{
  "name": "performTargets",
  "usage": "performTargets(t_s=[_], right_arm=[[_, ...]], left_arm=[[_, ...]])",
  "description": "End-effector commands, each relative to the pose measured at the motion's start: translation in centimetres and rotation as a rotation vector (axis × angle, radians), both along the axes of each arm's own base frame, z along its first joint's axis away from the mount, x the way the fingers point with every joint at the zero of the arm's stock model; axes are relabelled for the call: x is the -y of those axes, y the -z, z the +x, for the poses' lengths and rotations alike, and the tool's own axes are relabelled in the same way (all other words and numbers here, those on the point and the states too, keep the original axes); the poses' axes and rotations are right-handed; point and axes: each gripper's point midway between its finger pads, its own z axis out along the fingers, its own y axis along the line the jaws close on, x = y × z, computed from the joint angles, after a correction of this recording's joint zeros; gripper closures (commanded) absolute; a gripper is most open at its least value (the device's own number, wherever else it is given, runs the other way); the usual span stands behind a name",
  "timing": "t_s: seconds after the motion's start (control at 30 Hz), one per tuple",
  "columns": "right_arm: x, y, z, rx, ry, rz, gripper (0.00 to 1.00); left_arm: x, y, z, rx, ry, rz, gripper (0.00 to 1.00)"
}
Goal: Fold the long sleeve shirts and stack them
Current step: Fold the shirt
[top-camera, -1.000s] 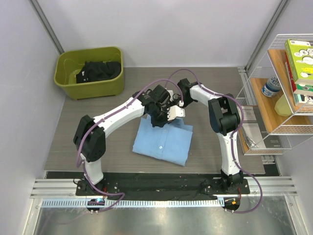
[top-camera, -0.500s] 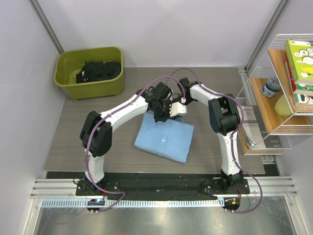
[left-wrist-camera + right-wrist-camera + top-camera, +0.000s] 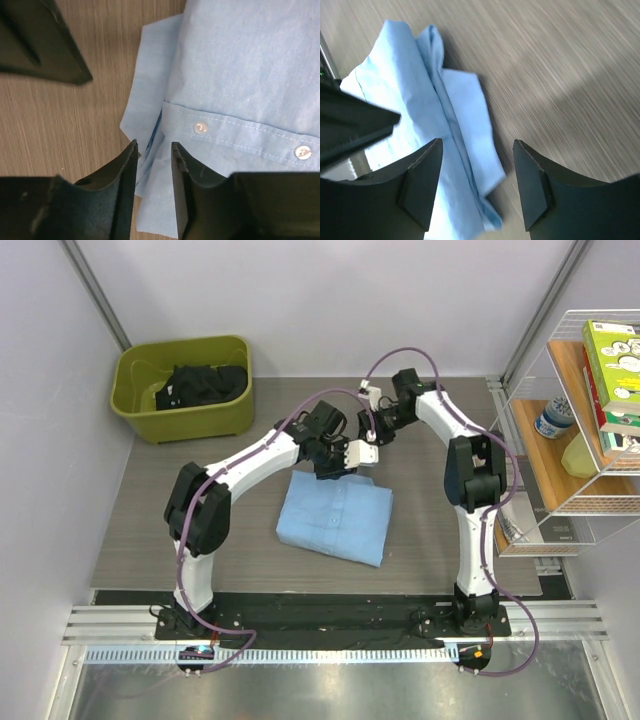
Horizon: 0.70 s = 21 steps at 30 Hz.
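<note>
One light blue long sleeve shirt [image 3: 335, 518] lies folded in a rectangle on the grey wood table, button placket up. My left gripper [image 3: 335, 466] hovers low over the shirt's far edge. In the left wrist view [image 3: 154, 147] its jaws stand a narrow gap apart, with the shirt [image 3: 240, 75] flat beneath and nothing pinched. My right gripper [image 3: 372, 432] is raised behind the shirt's far right corner. In the right wrist view [image 3: 477, 150] it is wide open and empty above a folded edge of the shirt [image 3: 420, 100].
An olive green bin [image 3: 180, 420] holding dark clothes stands at the far left. A wire shelf [image 3: 590, 510] with books and a bottle stands at the right edge. Papers lie beside the shelf. A black rail runs along the near edge.
My right gripper has lifted off the shirt's far edge and drawn back toward the far right. My left gripper stays at the shirt's far edge.
</note>
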Motion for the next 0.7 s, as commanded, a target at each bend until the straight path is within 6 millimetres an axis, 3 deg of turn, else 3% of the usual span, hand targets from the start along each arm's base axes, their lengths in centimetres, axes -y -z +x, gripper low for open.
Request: performTargets(t_s=[0.0, 0.07, 0.1, 0.17, 0.27, 0.3, 0.33, 0.37, 0.4, 0.43, 0.47, 0.67], right_arm=[[2.7, -4.5, -1.6, 0.020, 0.020, 0.019, 0.35], [3.7, -5.0, -3.3, 0.004, -0.001, 0.000, 0.35], [4.0, -4.3, -4.3, -0.016, -0.017, -0.015, 0.35], [4.3, -4.5, -5.5, 0.001, -0.043, -0.023, 0.36], [4.7, -3.6, -7.0, -0.026, -0.057, -0.037, 0.36], [4.8, -3.1, -7.5, -0.040, -0.061, -0.041, 0.36], [4.8, -3.0, -7.7, -0.041, -0.066, -0.043, 0.36], [4.8, -2.8, -7.8, -0.041, -0.070, -0.045, 0.36], [4.8, -2.4, -8.1, -0.048, -0.074, -0.051, 0.35], [4.9, -2.0, -8.1, -0.051, -0.078, -0.063, 0.35], [5.1, -1.5, -8.3, -0.053, -0.087, -0.071, 0.34], [5.8, 0.4, -9.2, -0.075, -0.116, -0.112, 0.32]], left_arm=[[-0.3, -3.9, 3.6, 0.013, -0.113, -0.131, 0.64], [-2.5, -4.6, 3.2, -0.129, -0.185, -0.160, 0.61], [-3.0, -5.7, 3.5, -0.153, -0.204, -0.184, 0.59], [-5.3, -5.2, 3.1, -0.267, -0.268, -0.171, 0.57], [-7.0, -4.5, 3.0, -0.376, -0.319, -0.186, 0.51], [-7.2, -4.3, 2.0, -0.447, -0.318, -0.186, 0.50], [-7.3, -4.7, 2.2, -0.463, -0.323, -0.190, 0.48], [-7.6, -3.6, 2.3, -0.510, -0.343, -0.177, 0.46], [-7.7, -3.2, 1.1, -0.586, -0.336, -0.171, 0.45], [-7.7, -3.4, 1.3, -0.591, -0.333, -0.169, 0.39], [-8.0, -2.2, 1.4, -0.618, -0.347, -0.147, 0.36], [-8.4, 0.9, 1.0, -0.668, -0.346, -0.090, 0.33]])
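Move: The shirt's far left corner lies about 10 cm left of the left hand and 1 cm farther out, roughly 7 cm below. Its far right corner is some 12 cm back and 7 cm to the right of the right hand, about 6 cm below. Between these corners, the underlayer strip peeks out at the far edge, roughly 4 cm right of the left hand and level with it in reach, or 10 cm back and 2 cm left of the right hand. Swing the left gripper about 9 cm left to the shirt's far left corner, arcing up and forward over its far edge, then down and slightly back, opening the fingers wide and rolling some 40 degrees counter-clockwise. Meanwhile bring the right gripper right, then mostly back about 9 cm towards the far right corner, rising slightly then sinking, fingers kept open. Leave both still ungripped. ##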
